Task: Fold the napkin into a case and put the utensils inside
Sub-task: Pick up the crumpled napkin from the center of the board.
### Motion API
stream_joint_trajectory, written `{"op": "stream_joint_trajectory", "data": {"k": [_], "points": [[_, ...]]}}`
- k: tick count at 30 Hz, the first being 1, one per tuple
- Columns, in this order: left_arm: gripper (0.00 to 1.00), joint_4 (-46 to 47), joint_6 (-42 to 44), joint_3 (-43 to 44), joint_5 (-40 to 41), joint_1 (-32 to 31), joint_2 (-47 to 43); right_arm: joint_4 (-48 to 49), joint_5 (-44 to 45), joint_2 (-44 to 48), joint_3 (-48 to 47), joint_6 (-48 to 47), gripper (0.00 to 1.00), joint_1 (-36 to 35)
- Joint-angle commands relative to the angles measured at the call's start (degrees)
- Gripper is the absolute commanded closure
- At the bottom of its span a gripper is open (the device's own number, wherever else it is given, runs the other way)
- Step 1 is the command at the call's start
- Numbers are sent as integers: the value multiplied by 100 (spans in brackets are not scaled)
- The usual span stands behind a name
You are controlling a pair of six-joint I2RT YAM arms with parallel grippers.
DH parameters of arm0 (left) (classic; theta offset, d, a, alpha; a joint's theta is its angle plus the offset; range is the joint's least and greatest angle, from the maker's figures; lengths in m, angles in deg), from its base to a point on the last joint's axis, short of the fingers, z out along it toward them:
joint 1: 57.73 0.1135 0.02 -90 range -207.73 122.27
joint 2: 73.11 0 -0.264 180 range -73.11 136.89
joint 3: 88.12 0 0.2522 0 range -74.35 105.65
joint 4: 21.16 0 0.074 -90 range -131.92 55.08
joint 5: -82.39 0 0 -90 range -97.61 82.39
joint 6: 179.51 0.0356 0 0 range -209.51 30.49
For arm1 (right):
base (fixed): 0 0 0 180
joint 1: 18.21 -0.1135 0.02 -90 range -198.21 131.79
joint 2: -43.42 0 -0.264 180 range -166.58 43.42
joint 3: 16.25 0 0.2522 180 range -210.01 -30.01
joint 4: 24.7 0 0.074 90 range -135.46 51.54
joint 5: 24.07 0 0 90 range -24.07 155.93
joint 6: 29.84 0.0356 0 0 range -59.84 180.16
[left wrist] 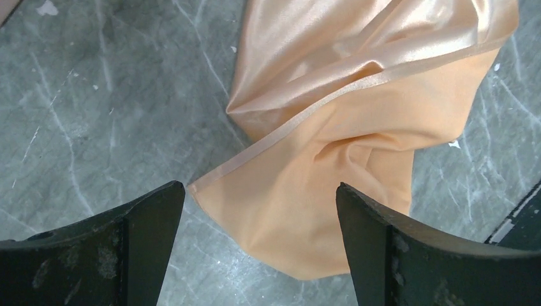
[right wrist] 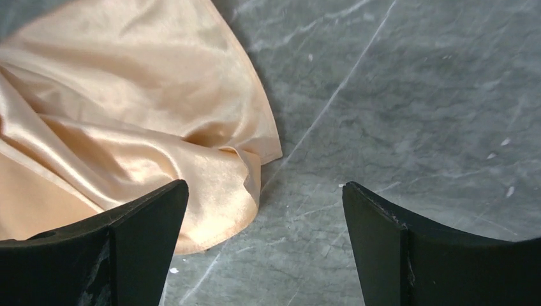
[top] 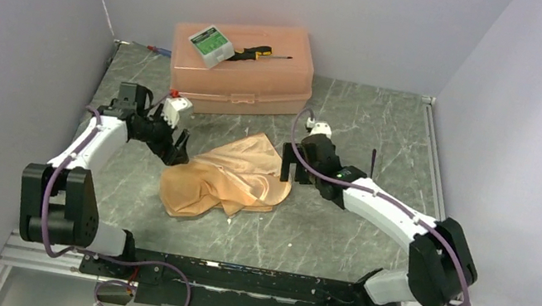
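The peach-orange napkin lies crumpled in a loose heap on the grey marbled table. My left gripper is open at its left edge. In the left wrist view the jaws stand wide apart, and between them lies a hemmed corner of the napkin. My right gripper is open at the napkin's right edge. In the right wrist view the cloth lies by the left finger, with bare table between the jaws. No folded case shows. A thin dark rod, perhaps a utensil, lies behind the right arm.
A rigid peach plastic box stands at the back. On its lid lie a black-and-yellow screwdriver and a small green-and-white carton. Small reddish-blue items lie behind the box's left end. Grey walls close in left, right and back.
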Motion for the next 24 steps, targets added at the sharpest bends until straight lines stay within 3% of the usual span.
{"op": "stream_joint_trajectory", "data": {"k": [1, 9, 14, 21, 24], "points": [[6, 437, 87, -144, 752, -432, 36, -15, -144, -381, -23, 20, 6, -82], [9, 1050, -45, -238, 1705, -1001, 613, 271, -379, -864, 97, 101, 17, -174], [13, 980, 120, -251, 1775, -1003, 707, 432, -540, -1018, 66, 150, 35, -188], [23, 1122, 178, -357, 1794, -1002, 827, 570, -506, -1032, 86, 193, 71, -186], [30, 971, 90, -277, 1510, -1003, 912, 587, -457, -932, 124, 205, 78, -182]]}}
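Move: The left hand's goal is the napkin's far left corner, about 2 cm ahead, level sideways and some 7 cm below. The right hand goes for the small folded flap on the napkin's right edge, about 1 cm back, 2 cm left and 7 cm down. The napkin's middle lies some 4 cm back and 14 cm to the right of the left hand, with the toolbox about 22 cm ahead and 12 cm right of that same hand. Straight down, mostly, go both open grippers onto the napkin's two ends. The right sinks about 7 cm, easing back and left as it tips steeper, then mostly closes its fingers around the small flap. The left swings briefly right and returns while descending some 6 cm with a slight forward drift, steepening by about 15 degrees and starting to narrow over the hemmed corner. ##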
